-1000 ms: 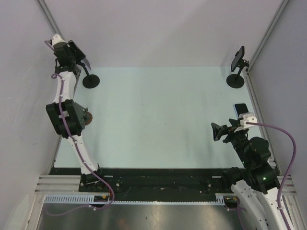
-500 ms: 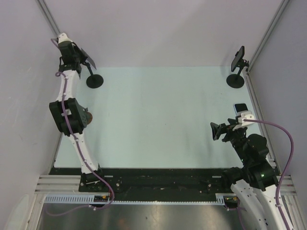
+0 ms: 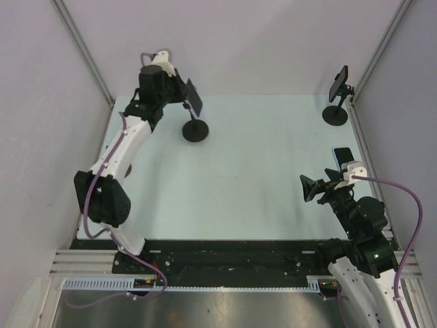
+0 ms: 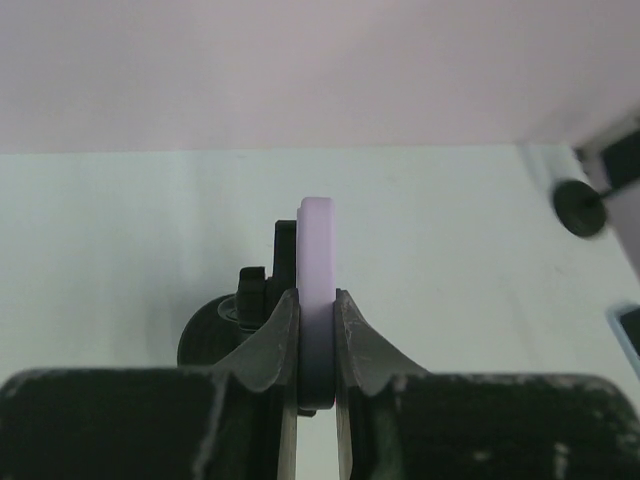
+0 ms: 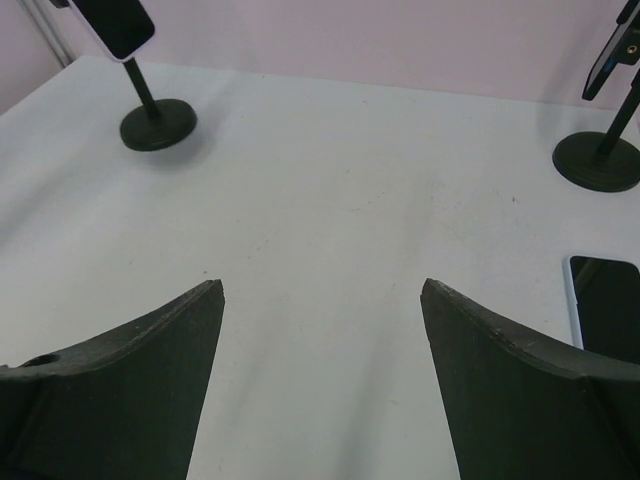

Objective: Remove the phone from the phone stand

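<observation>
My left gripper (image 3: 183, 92) is shut on the edge of a lilac-cased phone (image 3: 194, 100) that still sits on its black stand (image 3: 196, 130), at the back left of the table. In the left wrist view the fingers (image 4: 352, 335) pinch the phone's thin edge (image 4: 317, 250), with the stand's post and round base (image 4: 205, 335) just behind on the left. The right wrist view shows this phone (image 5: 115, 22) and stand (image 5: 157, 125) at the far left. My right gripper (image 3: 311, 188) is open and empty near the right front (image 5: 320, 285).
A second black stand (image 3: 336, 115) holding a dark phone (image 3: 339, 82) is at the back right corner, also in the right wrist view (image 5: 600, 160). Another phone (image 3: 341, 154) lies flat on the table by the right edge (image 5: 607, 305). Walls enclose the table on three sides.
My left arm has swung right from the back left corner, shut on the phone. The stand has come along with it, its base now further right. The right arm has stayed still.
</observation>
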{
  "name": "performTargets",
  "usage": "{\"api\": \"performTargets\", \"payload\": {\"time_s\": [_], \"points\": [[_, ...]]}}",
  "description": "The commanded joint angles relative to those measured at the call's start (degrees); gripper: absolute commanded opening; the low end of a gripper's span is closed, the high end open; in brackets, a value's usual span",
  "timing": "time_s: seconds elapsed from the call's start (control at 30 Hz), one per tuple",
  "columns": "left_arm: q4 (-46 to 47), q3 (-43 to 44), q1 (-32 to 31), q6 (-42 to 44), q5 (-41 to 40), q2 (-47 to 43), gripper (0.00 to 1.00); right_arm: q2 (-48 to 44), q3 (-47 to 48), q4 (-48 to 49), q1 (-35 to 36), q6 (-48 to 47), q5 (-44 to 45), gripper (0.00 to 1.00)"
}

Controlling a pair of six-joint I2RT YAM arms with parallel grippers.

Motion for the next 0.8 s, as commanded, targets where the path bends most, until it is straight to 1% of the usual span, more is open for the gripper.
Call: {"api": "performTargets", "payload": {"time_s": [0.0, 0.03, 0.1, 0.13, 0.17, 0.2, 0.23, 0.3, 0.33, 0.4, 0.43, 0.5, 0.63, 0.7, 0.77], "points": [[8.2, -4.6, -7.4, 1.5, 0.8, -11.6, 0.00, -0.6, 0.4, 2.9, 0.1, -0.9, -2.7, 0.85], [8.2, -5.7, -10.8, 1.7, 0.5, -12.5, 0.00, -0.5, 0.7, 3.3, 0.2, -0.8, -3.1, 0.85], [8.2, -9.2, -14.2, 1.7, -0.7, -14.8, 0.00, 0.0, 1.4, 3.4, 0.3, -0.6, -3.2, 0.85], [8.2, -10.3, -17.6, 1.7, -0.9, -15.3, 0.00, 0.9, 1.9, 3.1, 0.5, -0.3, -3.8, 0.85], [8.2, -12.1, -19.4, 1.7, -1.4, -16.5, 0.00, 1.6, 3.0, 2.9, 0.4, -0.2, -4.2, 0.85], [8.2, -13.0, -21.1, 1.8, -2.2, -17.0, 0.00, 2.3, 3.6, 2.7, 0.4, 0.1, -4.6, 0.85], [8.2, -13.8, -24.4, 1.7, -4.0, -17.4, 0.00, 3.6, 4.2, 2.4, 0.4, 0.6, -5.6, 0.85], [8.2, -16.2, -27.3, 1.3, -4.7, -18.8, 0.00, 4.7, 5.4, 2.5, 0.4, 1.2, -6.7, 0.85], [8.3, -17.0, -29.6, 1.0, -7.1, -19.4, 0.00, 5.2, 5.7, 2.9, 0.4, 1.9, -7.5, 0.85], [8.4, -19.9, -31.4, -0.2, -8.5, -21.3, 0.00, 6.4, 6.3, 3.6, 0.4, 2.8, -9.1, 0.85], [8.4, -22.0, -32.8, -0.5, -10.9, -22.8, 0.00, 7.1, 6.5, 4.3, 0.4, 3.6, -9.6, 0.85], [8.6, -24.0, -34.3, -1.0, -12.8, -24.2, 0.00, 8.2, 6.5, 5.1, 0.5, 4.3, -11.5, 0.85], [8.9, -28.7, -37.9, -1.6, -15.1, -27.6, 0.00, 11.9, 6.5, 8.3, 0.5, 5.7, -15.1, 0.85], [9.0, -29.9, -38.5, -2.2, -14.9, -28.2, 0.01, 14.6, 6.5, 9.8, 1.0, 6.8, -17.0, 0.86], [9.2, -31.0, -38.6, -2.6, -14.3, -28.9, 0.10, 16.4, 6.5, 12.4, 1.6, 7.7, -18.3, 0.86]]}}
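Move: The left gripper holds the phone by its edge, still on the black-based stand; the phone's middle is about 2 cm ahead, 3 cm right and 4 cm below. The open right gripper lies roughly 32 cm back, 45 cm right and 4 cm lower. The brown-based stand is some 17 cm back and 26 cm left. From the right hand, the held phone is about 34 cm ahead and 42 cm left, level; the flat phone is 19 cm ahead, 18 cm right, 18 cm down. Keep the left fingers shut on the phone's edge and swing it with its stand back about 24 cm and right about 18 cm, towards the right gripper, sinking a little midway and turning some 25 degrees clockwise. Late on, ease the open right gripper about 5 cm left towards the phone, turning it counter-clockwise, without touching. ##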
